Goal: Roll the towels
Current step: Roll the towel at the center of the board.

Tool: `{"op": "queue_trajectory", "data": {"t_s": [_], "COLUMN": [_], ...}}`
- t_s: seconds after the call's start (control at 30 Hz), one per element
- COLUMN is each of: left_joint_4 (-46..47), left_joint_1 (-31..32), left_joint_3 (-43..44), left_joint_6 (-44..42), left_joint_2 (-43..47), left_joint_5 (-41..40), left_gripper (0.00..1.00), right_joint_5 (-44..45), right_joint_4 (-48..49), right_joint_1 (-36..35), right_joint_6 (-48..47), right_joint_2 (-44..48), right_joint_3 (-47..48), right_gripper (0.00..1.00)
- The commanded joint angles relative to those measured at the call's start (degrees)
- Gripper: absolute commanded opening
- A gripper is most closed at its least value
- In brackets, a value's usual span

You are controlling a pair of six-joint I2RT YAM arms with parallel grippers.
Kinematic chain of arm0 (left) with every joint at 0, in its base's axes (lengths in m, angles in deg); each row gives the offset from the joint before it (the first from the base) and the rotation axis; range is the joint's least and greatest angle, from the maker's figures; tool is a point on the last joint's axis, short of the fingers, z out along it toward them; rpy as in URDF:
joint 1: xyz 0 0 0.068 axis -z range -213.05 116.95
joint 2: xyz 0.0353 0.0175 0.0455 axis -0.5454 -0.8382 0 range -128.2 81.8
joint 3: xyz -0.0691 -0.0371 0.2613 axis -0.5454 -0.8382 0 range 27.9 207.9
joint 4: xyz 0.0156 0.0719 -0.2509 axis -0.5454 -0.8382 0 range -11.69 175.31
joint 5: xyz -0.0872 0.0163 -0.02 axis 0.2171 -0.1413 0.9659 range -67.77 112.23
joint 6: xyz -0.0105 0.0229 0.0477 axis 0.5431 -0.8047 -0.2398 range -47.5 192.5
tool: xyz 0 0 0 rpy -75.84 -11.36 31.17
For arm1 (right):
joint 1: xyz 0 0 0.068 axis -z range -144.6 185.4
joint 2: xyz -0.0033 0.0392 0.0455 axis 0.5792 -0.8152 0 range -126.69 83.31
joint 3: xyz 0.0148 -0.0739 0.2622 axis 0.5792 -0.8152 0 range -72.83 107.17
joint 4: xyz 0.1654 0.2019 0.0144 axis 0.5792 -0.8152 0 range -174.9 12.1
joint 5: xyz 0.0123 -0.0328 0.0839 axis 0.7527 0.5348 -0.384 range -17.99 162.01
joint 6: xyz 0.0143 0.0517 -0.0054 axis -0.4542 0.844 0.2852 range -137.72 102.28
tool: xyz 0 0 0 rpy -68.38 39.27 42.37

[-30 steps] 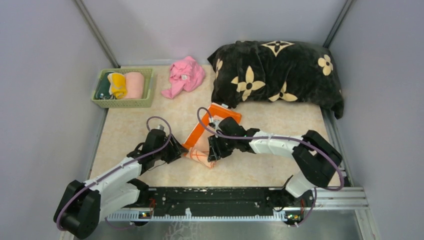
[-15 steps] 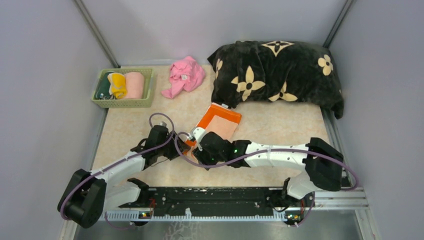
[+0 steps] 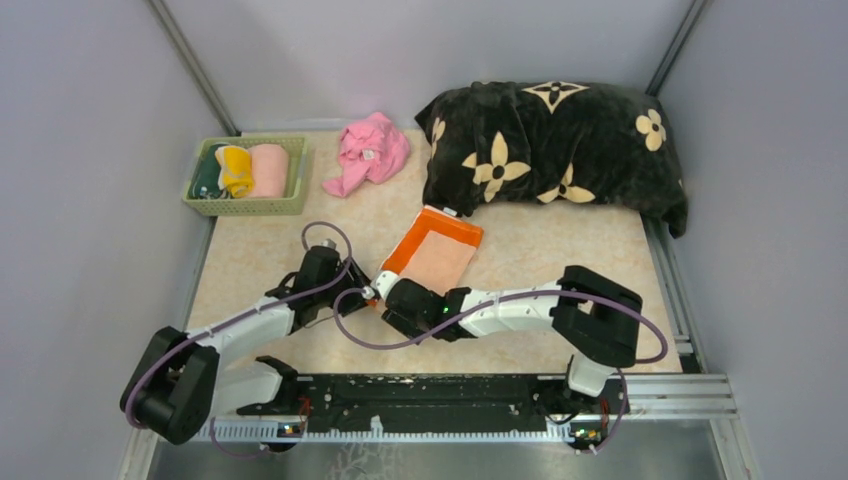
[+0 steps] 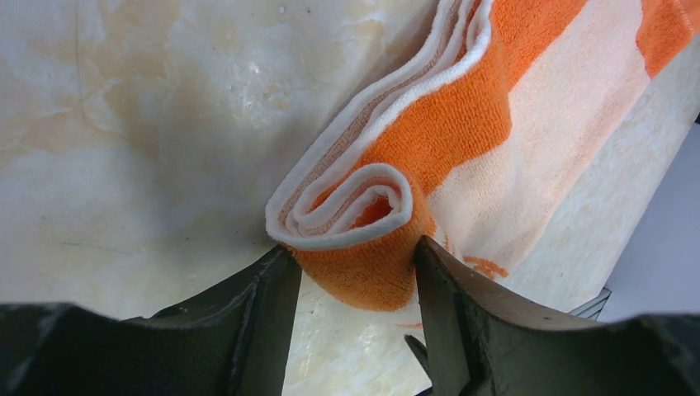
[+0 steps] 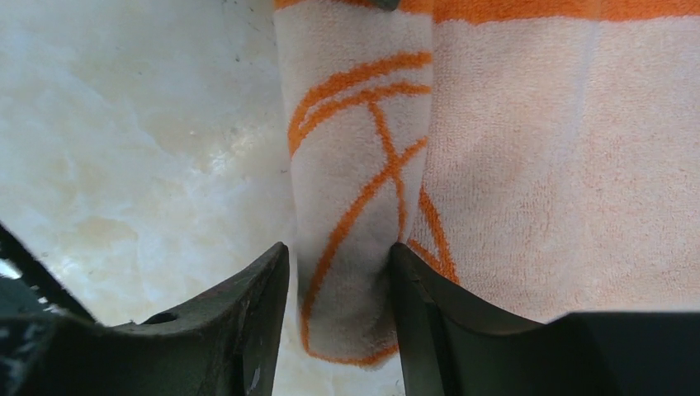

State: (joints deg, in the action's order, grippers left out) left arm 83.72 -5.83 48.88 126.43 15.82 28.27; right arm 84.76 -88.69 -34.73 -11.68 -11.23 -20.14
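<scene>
The peach towel (image 3: 435, 255) with orange border lies folded flat mid-table, its near end rolled up. My left gripper (image 3: 362, 295) is shut on the roll's left end; in the left wrist view both fingers press the orange coil (image 4: 363, 264), the gripper (image 4: 355, 280) around it. My right gripper (image 3: 390, 302) is closing on the roll's right end; in the right wrist view the gripper (image 5: 338, 280) straddles the peach roll (image 5: 347, 206) with orange line drawing. No grey duck towel shows as such.
A green basket (image 3: 245, 206) at the back left holds three rolled cloths: dark green, yellow and pink. A crumpled pink cloth (image 3: 368, 150) lies beside it. The big black blanket with beige flowers (image 3: 555, 150) fills the back right, just beyond the towel.
The right gripper has turned, still at the towel's near end beside the left gripper. The towel still lies flat with a rolled end.
</scene>
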Motion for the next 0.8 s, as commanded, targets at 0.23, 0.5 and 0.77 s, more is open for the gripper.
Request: {"op": "queue_trajectory", "data": {"t_s": [0.23,0.5,0.77], "left_joint_4": [-3.29,-12.15,-21.46], "left_joint_1": [-1.94,-2.44,-2.54], "left_joint_3": [-0.13,1.12,0.29], "left_joint_6": [-2.89,-3.47,-1.35], "left_joint_2": [-7.03,5.82,20.27], "left_joint_5": [0.19,-2.41,-2.26], "left_gripper": [0.61,0.74,0.82], "right_joint_5": [6.17,-11.52,-28.96], "right_joint_4": [-6.73,-0.38,15.08], "right_joint_1": [-4.23,-2.61,6.11], "right_joint_6": [0.44,5.32,21.07], "right_joint_2": [-10.1,-3.93,-2.48], "right_joint_3": [2.32,1.95,-5.64], "right_gripper": [0.34,0.04,0.0]}}
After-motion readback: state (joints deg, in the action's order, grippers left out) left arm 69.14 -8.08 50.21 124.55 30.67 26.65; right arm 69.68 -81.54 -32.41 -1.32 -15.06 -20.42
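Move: My right hand has its open fingers around the near end of the orange-and-cream roll, whose middle is about 1 cm below them. The roll's left end is some 6 cm farther out and 6 cm left, about 1 cm below my left hand and still between its fingers. From my right hand, the towel's unrolled part lies roughly 12 cm ahead, 7 cm to the right and 2 cm lower. I sink my right hand about 1.5 cm, shut its fingers on the near end of the roll and draw that end back and left some 4–5 cm, tilting the wrist roughly 20 degrees. My left hand first nudges its end about 1.5 cm forward and right, then opens wider and backs off to the left and back, rising about 3 cm clear. ##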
